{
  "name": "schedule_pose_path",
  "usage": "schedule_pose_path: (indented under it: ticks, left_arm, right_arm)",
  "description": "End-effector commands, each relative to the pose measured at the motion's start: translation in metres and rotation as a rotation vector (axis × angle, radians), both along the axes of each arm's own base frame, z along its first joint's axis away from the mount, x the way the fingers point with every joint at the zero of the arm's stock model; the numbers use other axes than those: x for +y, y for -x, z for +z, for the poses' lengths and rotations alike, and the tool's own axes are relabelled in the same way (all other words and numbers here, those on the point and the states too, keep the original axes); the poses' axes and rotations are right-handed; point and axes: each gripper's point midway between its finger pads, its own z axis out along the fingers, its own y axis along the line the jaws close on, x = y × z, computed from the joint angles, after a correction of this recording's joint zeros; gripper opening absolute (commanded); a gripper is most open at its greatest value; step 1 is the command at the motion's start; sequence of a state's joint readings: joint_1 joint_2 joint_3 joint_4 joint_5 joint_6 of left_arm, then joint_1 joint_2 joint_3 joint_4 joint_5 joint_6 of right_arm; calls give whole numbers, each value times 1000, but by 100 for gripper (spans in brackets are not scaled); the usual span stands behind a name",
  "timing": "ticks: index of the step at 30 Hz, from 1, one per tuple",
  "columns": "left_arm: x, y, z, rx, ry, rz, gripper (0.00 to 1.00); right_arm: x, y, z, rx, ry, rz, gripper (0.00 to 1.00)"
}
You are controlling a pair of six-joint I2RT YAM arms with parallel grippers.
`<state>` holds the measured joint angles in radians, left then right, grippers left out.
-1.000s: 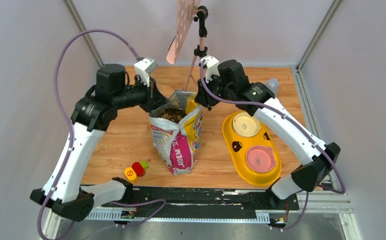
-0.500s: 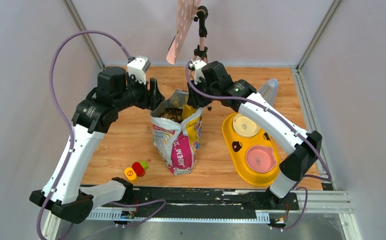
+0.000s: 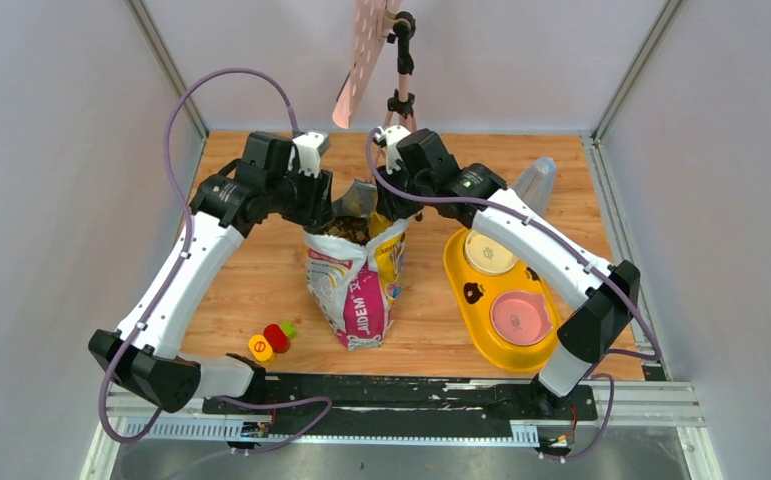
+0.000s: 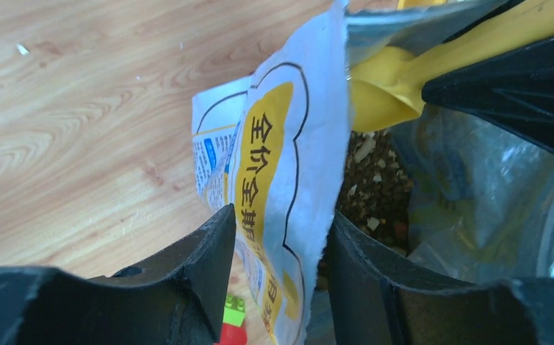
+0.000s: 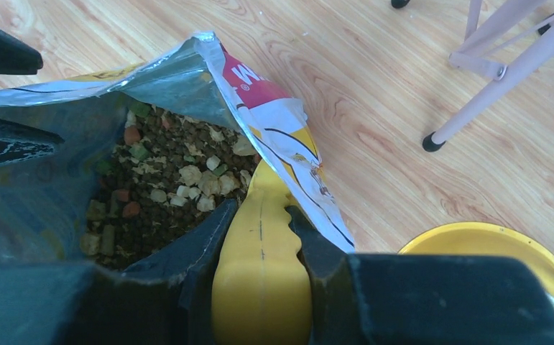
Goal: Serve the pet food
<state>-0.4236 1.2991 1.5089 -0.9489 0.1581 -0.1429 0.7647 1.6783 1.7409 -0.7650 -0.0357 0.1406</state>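
Observation:
The printed bag [image 3: 356, 290] stands open at the table's middle. The pet food [image 3: 346, 229] fills it: dark-brown kibble with some pale, green and red bits, plain in the right wrist view [image 5: 166, 187] and in the left wrist view [image 4: 378, 187]. My left gripper [image 3: 333, 205] is open, its jaws [image 4: 281, 219] straddling the bag's left rim [image 4: 295, 144], one finger outside and one inside. My right gripper [image 3: 393, 205] is shut [image 5: 259, 215] on the handle of the yellow scoop [image 5: 261, 273], whose front end dips into the bag's right side.
A yellow double feeder [image 3: 471, 292] with a cream bowl [image 3: 492, 250] and a pink bowl [image 3: 520, 317] lies right of the bag. Small red, yellow and green toy blocks [image 3: 271, 338] lie front left. A pink stand [image 3: 399, 70] and a grey bottle [image 3: 536, 180] are at the back.
My left gripper has swung right and now sits over the bag's left rim. My right gripper moved left over the bag's mouth with the scoop.

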Motion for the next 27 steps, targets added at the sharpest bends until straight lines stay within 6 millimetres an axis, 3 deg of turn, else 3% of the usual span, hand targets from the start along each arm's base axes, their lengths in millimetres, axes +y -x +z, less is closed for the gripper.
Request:
schedule_pose_path:
  ticks: [1, 8, 9, 16, 21, 27]
  left_arm:
    - [-6, 8, -14, 61, -7, -65, 53]
    - [-18, 11, -20, 103, 40, -102, 3]
    - [-20, 10, -20, 106, 52, -102, 1]
    - [-33, -2, -10, 108, 132, -89, 0]
    - [-21, -14, -16, 100, 105, -62, 0]
    - [0, -29, -10, 9, 8, -69, 0]
  right_arm:
    - [-15, 2, -41, 72, 103, -49, 0]
    - [5, 37, -75, 249, 81, 60, 0]
    - [7, 41, -78, 277, 75, 73, 0]
    - [24, 70, -88, 434, 3, 187, 0]
    - [36, 89, -57, 598, -209, 324, 0]
    - [34, 74, -11, 614, -418, 390, 0]
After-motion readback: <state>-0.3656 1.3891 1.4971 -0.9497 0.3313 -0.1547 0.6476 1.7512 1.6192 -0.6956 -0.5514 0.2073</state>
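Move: Between the left hand's open fingertips runs the near-left bag rim, about 2 cm below and 1 cm back and right. The pet food lies deeper, some 13 cm below, 2 cm ahead and 6 cm right. From the right hand, holding the scoop, the food is about 2 cm ahead, 8 cm left and 12 cm below; the bag's far flap rises at about its height, 5 cm ahead and 5 cm left. Closing on the near-left bag rim, the left fingers sink about 2.5 cm, drifting right while they pinch it, then ease forward and back left, keeping their hold. The right hand keeps its grip on the scoop and lowers it some 5 cm into the bag towards the food, then draws back about 3 cm and 2 cm left, tipping the wrist down and rolling it some 25 degrees in all. ##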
